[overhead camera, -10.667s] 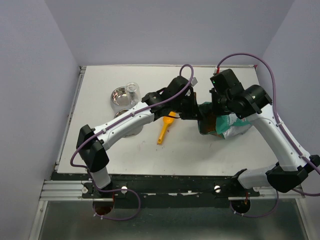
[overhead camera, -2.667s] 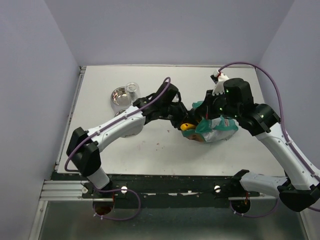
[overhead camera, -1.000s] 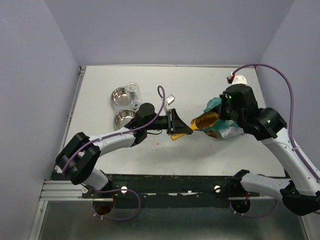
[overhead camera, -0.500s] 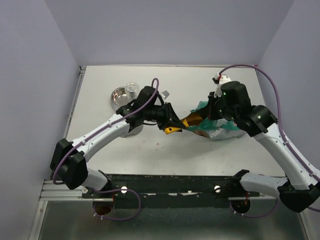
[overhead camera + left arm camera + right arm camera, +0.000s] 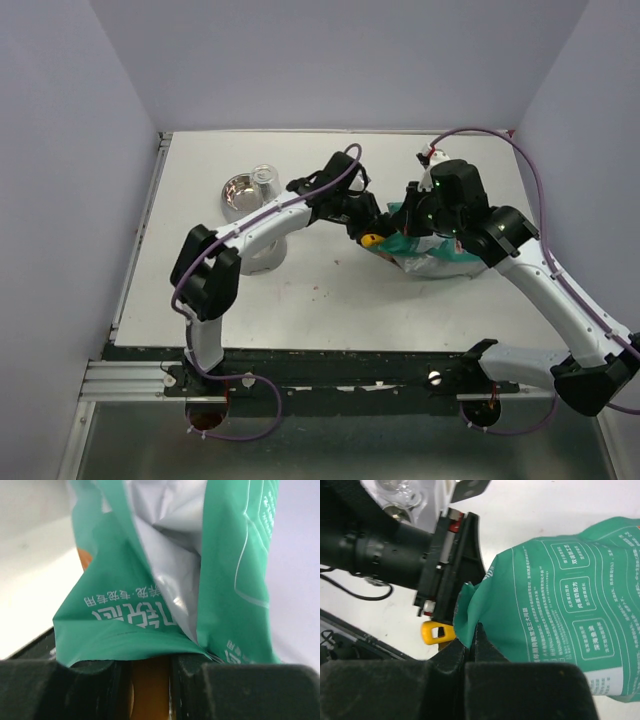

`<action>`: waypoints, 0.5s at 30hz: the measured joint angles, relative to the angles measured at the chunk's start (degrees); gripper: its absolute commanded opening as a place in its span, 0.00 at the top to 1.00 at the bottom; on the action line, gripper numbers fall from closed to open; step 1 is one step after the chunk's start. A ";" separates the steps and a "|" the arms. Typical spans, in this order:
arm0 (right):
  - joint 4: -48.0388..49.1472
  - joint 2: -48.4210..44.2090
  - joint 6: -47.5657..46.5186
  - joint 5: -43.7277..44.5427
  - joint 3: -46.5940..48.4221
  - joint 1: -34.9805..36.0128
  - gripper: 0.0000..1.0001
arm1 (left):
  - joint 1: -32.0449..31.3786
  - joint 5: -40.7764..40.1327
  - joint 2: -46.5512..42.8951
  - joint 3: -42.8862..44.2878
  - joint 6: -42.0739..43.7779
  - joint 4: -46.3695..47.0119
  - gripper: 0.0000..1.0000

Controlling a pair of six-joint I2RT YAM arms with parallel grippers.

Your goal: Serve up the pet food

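Observation:
The teal-and-white bag [image 5: 440, 252] lies on its side right of the table's middle. My right gripper [image 5: 472, 632] is shut on the bag's edge and holds its mouth up. My left gripper [image 5: 366, 226] is shut on the orange scoop [image 5: 150, 690], whose handle runs between its fingers. The scoop's bowl end is pushed into the bag's mouth and hidden behind the teal flap [image 5: 130, 620]. Only the handle's tip [image 5: 436, 631] shows in the right wrist view, below the left gripper. The pet food is hidden inside the bag.
A steel bowl [image 5: 238, 190] and a clear glass cup [image 5: 264, 178] stand at the back left. A second steel bowl [image 5: 264, 254] sits partly under my left forearm. A few crumbs [image 5: 318, 291] lie on the white table nearer the front.
My left gripper has carried the scoop from the table's middle back and to the right, into the bag's mouth. My right gripper has kept its pinch and shifted the bag slightly.

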 measured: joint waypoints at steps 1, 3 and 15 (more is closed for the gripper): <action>-0.26 -0.17 0.04 0.81 -0.17 -0.04 1.00 | -0.44 1.46 1.90 0.59 0.61 2.49 1.00; -1.64 -0.94 -0.09 3.15 -0.72 -0.39 1.00 | -1.60 3.72 5.57 1.25 0.98 8.74 1.00; -10.10 -11.32 1.73 13.05 -3.76 -0.52 1.00 | -5.88 7.41 2.95 -22.58 -9.03 63.52 1.00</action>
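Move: The left hand already grips the scoop, whose head is hidden in the food bag's mouth. The bag's middle lies about 14 cm right of this hand, 5 cm back and 9 cm below. The near bowl stands some 27 cm to this hand's left and 4 cm back, the clear jar about 25 cm left and 9 cm ahead, both well below. From the right hand, shut on the bag's rim, the bag's middle is some 9 cm right, 4 cm back and 15 cm below. Rightward together go both hands: the left drives the scoop about 6 cm towards the body of the bag, dipping 3 cm and then lifting back to its starting height as it draws back a little, its right-pointing fingers tipping up some 30 degrees with the grip kept. The right keeps pinching the rim and carries it about 7 cm right and a little back, dipping slightly and rising again while turning a bit clockwise. ##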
